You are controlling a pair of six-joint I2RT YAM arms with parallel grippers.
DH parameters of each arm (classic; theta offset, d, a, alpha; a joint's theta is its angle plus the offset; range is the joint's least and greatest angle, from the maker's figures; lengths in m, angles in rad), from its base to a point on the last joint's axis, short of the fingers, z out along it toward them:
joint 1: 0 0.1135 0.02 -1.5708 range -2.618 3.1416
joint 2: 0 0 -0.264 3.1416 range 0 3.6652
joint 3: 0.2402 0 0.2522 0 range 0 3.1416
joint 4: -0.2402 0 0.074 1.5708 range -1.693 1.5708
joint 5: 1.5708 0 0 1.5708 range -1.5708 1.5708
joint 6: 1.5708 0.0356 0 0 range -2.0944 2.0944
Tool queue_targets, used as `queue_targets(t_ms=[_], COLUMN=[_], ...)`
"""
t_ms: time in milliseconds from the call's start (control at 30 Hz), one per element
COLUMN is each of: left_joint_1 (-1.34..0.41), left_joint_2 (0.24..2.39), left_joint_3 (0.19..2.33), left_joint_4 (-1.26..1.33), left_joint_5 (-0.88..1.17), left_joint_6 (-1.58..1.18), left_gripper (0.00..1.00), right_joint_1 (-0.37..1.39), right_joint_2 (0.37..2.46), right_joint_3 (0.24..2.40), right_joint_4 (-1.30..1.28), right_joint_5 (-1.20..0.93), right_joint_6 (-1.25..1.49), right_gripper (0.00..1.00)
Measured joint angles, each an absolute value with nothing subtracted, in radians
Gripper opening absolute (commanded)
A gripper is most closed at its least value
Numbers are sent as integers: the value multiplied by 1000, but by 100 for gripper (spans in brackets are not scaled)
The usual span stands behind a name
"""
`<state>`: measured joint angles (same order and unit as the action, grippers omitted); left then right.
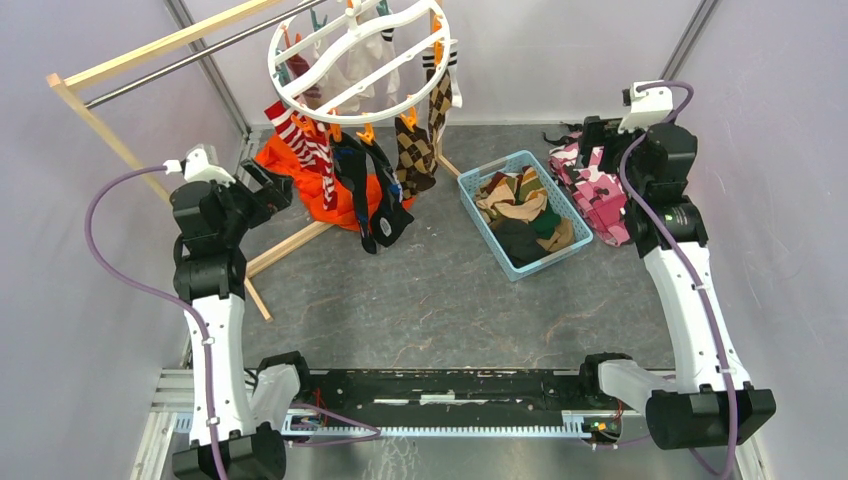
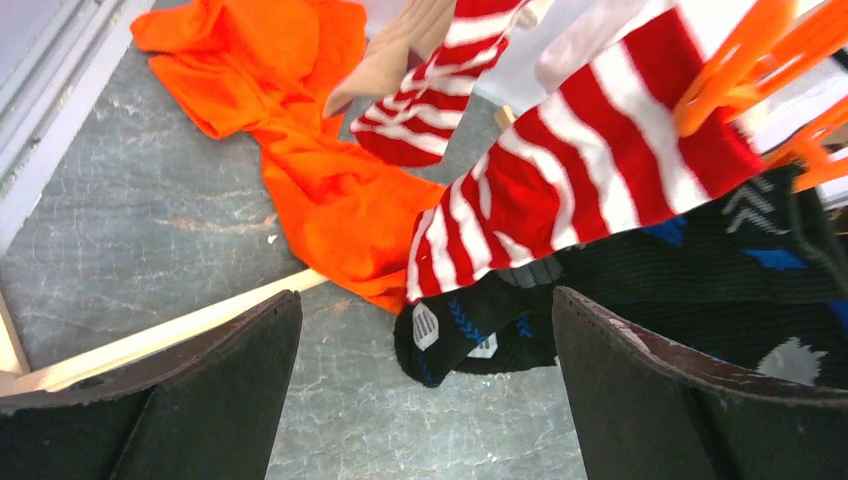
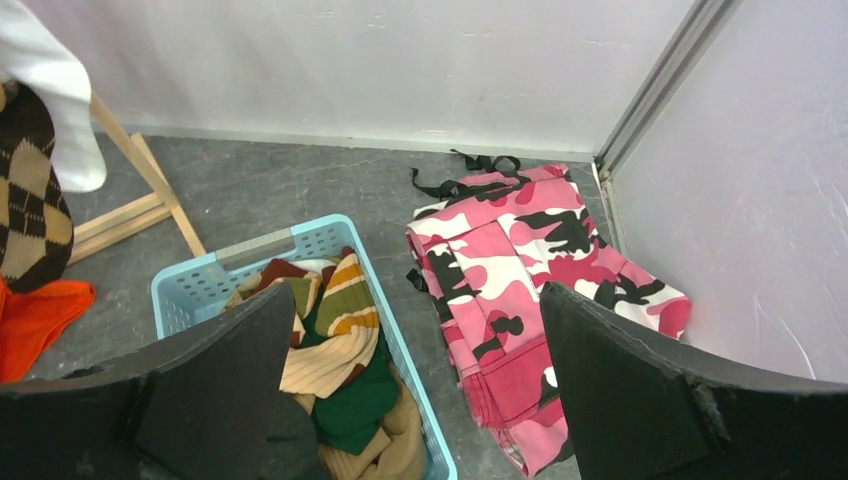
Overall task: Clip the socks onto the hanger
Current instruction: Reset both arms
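Note:
The white round hanger hangs from the rack at the back. Clipped socks dangle from it: red-and-white striped, black with blue and brown argyle. More socks lie piled in a blue basket. My left gripper is open and empty, just left of the hanging socks. In the left wrist view the striped sock and the black sock hang ahead of the left gripper, untouched. My right gripper is open and empty. It hovers between the basket and the pink cloth.
The wooden rack with its metal bar stands at the back left, its foot on the floor. An orange garment lies under the hanger. Pink camouflage cloth lies right of the basket, near the wall. Orange clips hang overhead.

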<state>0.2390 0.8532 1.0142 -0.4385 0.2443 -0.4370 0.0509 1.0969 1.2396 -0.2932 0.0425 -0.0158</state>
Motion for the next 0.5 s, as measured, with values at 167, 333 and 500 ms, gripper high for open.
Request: queue_targets(t_ms=[167, 333, 500], left_joint_1=[240, 240, 240], left_joint_2=[855, 841, 833], left_joint_3=[1103, 1181, 1208], left_joint_4=[-455, -461, -471], left_joint_5=[247, 246, 246], left_joint_6=[-436, -434, -431], left_gripper=[100, 100, 100], right_joint_1=[51, 51, 51], right_joint_2=[1137, 1159, 1163], right_joint_3=[1289, 1319, 1322], right_joint_4=[-288, -278, -266], right_joint_5=[73, 73, 70], right_joint_6=[12, 7, -16], right_gripper=[98, 98, 98])
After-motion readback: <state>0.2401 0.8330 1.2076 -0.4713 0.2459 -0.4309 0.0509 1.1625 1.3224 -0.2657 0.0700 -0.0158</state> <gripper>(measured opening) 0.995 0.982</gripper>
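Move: The hanger's ring lies about 18 cm ahead of the left hand, 15 cm to its right and 12 cm above; the red striped sock hangs 10 cm ahead and 6 cm right of that hand, the black socks 8 cm ahead and 16 cm right. From the right hand the hanger is some 40 cm left, 11 cm ahead and 6 cm above; the basket sits roughly 8 cm ahead, 12 cm left and 32 cm below. Left hand, empty and open, lifts about 8 cm beside the hanger, tipping up 10 degrees; right hand rises slightly. ##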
